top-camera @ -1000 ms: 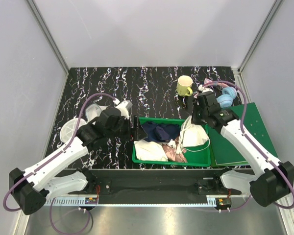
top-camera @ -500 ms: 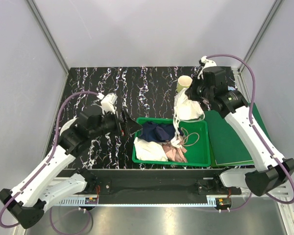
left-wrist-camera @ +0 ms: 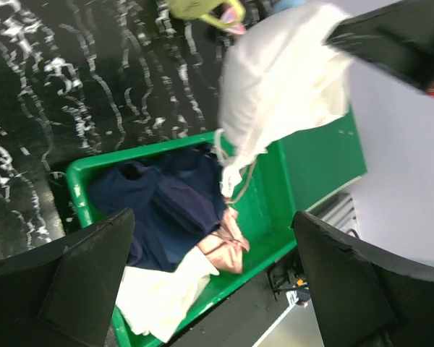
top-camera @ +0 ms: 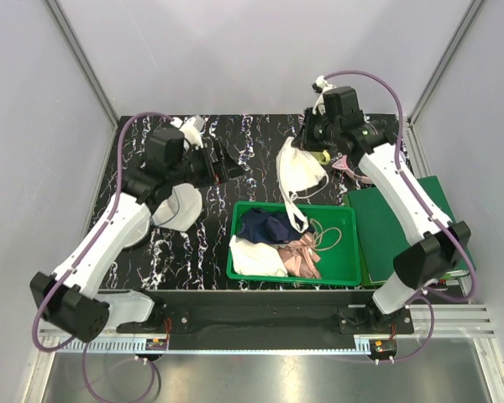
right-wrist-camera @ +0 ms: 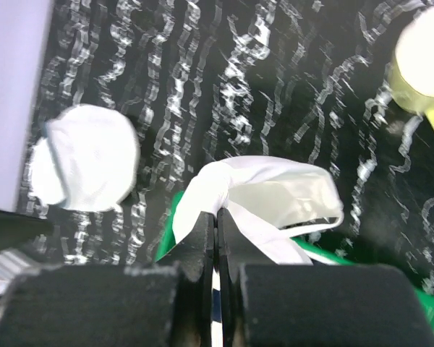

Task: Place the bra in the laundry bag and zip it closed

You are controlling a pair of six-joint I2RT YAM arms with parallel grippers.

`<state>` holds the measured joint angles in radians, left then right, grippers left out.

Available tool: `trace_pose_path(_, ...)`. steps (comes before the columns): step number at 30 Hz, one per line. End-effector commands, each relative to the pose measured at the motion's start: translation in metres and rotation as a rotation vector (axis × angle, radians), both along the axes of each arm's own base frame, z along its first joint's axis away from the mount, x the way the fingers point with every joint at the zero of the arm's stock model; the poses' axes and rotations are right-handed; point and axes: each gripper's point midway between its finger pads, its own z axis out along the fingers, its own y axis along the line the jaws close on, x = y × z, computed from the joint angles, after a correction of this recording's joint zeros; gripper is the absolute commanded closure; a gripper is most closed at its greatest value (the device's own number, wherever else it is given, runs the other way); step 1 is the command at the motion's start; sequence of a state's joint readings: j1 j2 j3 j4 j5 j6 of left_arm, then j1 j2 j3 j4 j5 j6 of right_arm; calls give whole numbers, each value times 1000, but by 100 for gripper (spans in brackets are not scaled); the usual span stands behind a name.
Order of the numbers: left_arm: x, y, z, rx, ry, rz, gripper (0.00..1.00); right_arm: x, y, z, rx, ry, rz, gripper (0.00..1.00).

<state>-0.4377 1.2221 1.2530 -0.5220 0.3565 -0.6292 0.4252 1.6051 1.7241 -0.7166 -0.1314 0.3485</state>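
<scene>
My right gripper [top-camera: 309,144] is shut on the cream-white bra [top-camera: 301,172] and holds it in the air above the far edge of the green tray [top-camera: 348,275]; a strap trails down into the tray. The bra shows folded over the shut fingertips in the right wrist view [right-wrist-camera: 275,195] and hanging at the upper right of the left wrist view [left-wrist-camera: 282,87]. The white mesh laundry bag [top-camera: 175,207] lies open on the table at the left; it also shows in the right wrist view [right-wrist-camera: 83,155]. My left gripper [top-camera: 227,161] is open and empty, raised to the right of the bag.
The tray holds a navy garment [top-camera: 269,225], a flat cream cloth [top-camera: 256,259] and a pink-beige satin garment [top-camera: 302,256]. A yellow mug [right-wrist-camera: 423,43] stands at the back right, mostly behind my right arm. A dark green mat [top-camera: 403,235] lies right of the tray.
My right gripper has lifted the bra out of the tray and carried it up and to the back left. My left gripper has risen and swung toward the back, uncovering the laundry bag.
</scene>
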Motion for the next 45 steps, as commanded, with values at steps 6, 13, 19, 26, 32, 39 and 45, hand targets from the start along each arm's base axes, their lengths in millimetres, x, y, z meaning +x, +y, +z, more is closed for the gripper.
trace_pose_path(6,-8,15,50,-47,-94,63,6,-24,38,68,231,84,132,100)
trace_pose_path(13,-11,22,71,-24,-211,56,2,-32,46,82,248,80,206,100)
trace_pose_path(19,5,11,64,14,-230,16,1,-11,52,62,194,135,201,100)
trace_pose_path(26,34,-16,61,212,-359,37,1,-5,66,47,198,247,172,100)
trace_pose_path(32,57,-24,53,366,-416,144,2,-6,70,39,227,318,117,100)
trace_pose_path(39,69,-47,26,387,-388,91,5,-2,71,41,257,334,83,100)
trace_pose_path(45,76,-56,27,367,-390,100,6,-4,73,41,272,352,78,100)
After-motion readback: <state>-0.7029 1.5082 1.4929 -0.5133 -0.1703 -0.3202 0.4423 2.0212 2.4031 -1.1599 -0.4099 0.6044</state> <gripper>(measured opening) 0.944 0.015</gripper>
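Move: The bra hangs from the right hand's shut fingers, its middle about 9 cm below them and 3 cm back; from the left hand it lies some 14 cm right, 5 cm ahead and 8 cm lower. The mug stands roughly 13 cm beyond the bra and 10 cm to its right, on the table. The green bin's middle is about 15 cm back from the bra and 4 cm right of it. From the right hand the laundry bag lies some 34 cm left, 10 cm back and 26 cm down. The bra, still pinched by the right hand, is carried about 7 cm left towards the left gripper, rising first and then sinking to end slightly higher, while that wrist tips some 20 degrees further down. The left hand first lifts 5 cm, then goes forward, right and down towards the bra's upper part, rolling its left side up about 25 degrees and tipping its fingers up, jaws kept wide; whether they touch can't be seen. ##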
